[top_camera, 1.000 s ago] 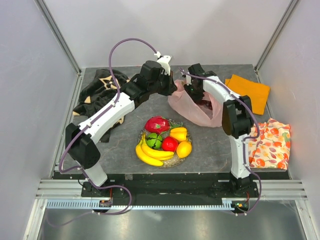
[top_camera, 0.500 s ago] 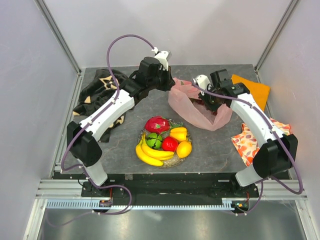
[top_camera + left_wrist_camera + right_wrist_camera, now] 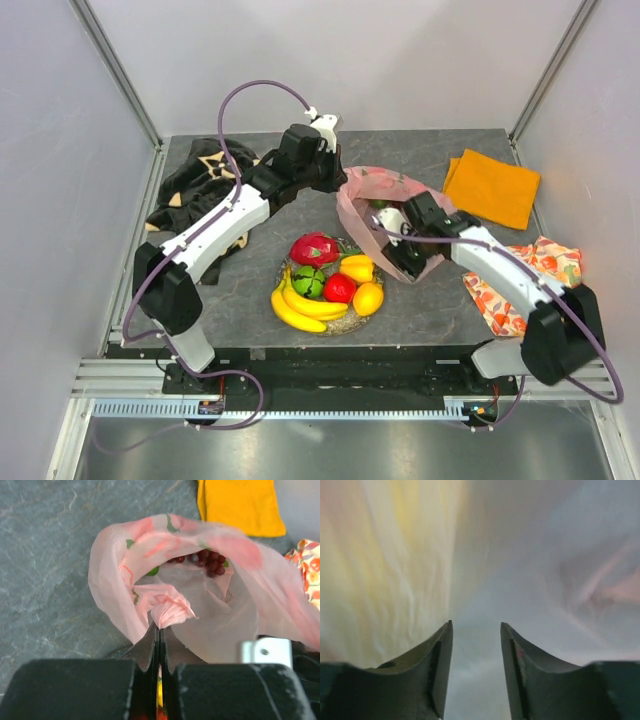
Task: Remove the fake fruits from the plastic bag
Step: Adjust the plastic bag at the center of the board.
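Observation:
The pink plastic bag [image 3: 365,200] lies behind the plate with its mouth held up. My left gripper [image 3: 337,182] is shut on a bunched bit of the bag's rim [image 3: 167,611]. Dark purple grapes [image 3: 207,560] and a bit of green [image 3: 152,571] show inside the bag. My right gripper [image 3: 400,260] hangs low over the bag's near end. Its jaws are open with nothing between them [image 3: 476,625], facing blurred pale plastic. Banana bunch [image 3: 300,308], dragon fruit [image 3: 314,248], green ball [image 3: 308,281], red apple [image 3: 340,288] and yellow-orange pieces [image 3: 358,268] rest on the plate.
The silvery plate [image 3: 352,322] sits at the table's near middle. An orange cloth [image 3: 492,186] lies at the back right, and a floral cloth [image 3: 535,268] sits partly under the right arm. A dark patterned cloth [image 3: 195,185] lies at the back left.
The right arm swung from the bag's far side round to the right, then down to its near end, with the jaws now apart. The left gripper kept its hold on the rim.

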`<action>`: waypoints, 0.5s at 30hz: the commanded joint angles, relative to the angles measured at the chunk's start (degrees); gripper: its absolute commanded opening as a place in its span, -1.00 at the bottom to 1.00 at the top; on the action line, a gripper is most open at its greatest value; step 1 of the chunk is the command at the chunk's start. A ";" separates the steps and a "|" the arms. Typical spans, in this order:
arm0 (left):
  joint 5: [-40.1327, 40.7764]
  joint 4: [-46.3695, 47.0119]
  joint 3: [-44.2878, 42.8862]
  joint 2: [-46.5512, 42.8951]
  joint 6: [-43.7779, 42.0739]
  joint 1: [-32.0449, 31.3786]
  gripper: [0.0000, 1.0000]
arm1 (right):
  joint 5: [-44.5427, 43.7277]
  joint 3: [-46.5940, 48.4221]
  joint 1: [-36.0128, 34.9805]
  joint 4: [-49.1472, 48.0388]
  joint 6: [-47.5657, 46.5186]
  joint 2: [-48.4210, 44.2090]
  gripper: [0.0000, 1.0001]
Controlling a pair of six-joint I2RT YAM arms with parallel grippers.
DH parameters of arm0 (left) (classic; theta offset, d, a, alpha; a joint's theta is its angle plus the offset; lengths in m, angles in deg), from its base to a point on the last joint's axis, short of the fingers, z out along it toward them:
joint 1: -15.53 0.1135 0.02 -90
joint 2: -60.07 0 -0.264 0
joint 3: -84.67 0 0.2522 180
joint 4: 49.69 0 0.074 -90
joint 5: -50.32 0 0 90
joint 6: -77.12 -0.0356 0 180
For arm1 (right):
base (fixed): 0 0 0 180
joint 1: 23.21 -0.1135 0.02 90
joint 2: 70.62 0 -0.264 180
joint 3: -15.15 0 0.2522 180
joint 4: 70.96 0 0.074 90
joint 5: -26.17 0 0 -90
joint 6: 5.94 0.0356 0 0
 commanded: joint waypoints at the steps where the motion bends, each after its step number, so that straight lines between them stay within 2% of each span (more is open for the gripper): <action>1: 1.26 -0.52 2.55 -5.24 -2.36 0.28 -0.97 | -7.52 -5.61 1.15 -6.33 0.27 -9.25 0.18; 3: 0.65 -0.52 3.69 -5.68 -2.80 0.37 -0.97 | -8.85 -2.92 1.41 -9.44 -0.07 -6.81 0.31; 11: -1.64 -1.49 3.96 -6.30 -3.24 0.37 -0.97 | -6.21 16.86 2.02 -9.62 4.75 15.08 0.43; 15: -1.82 -1.22 4.31 -6.91 -3.77 0.37 -0.97 | -5.17 26.61 5.18 -7.61 7.57 26.31 0.43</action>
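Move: The middle of the plastic bag lies about 12 cm ahead of the right hand, 2 cm to its left and 5 cm lower; the red grapes inside are some 13 cm ahead and 2 cm to its right. The yellow pepper sits about 11 cm to that hand's left and 1 cm ahead. From the left hand, already pinching the rim, the bag's middle is roughly 8 cm back, 13 cm right and 15 cm below. Right hand eases right, then sweeps about 14 cm forward over the bag, fingers opening wider; left keeps pinching the rim. ##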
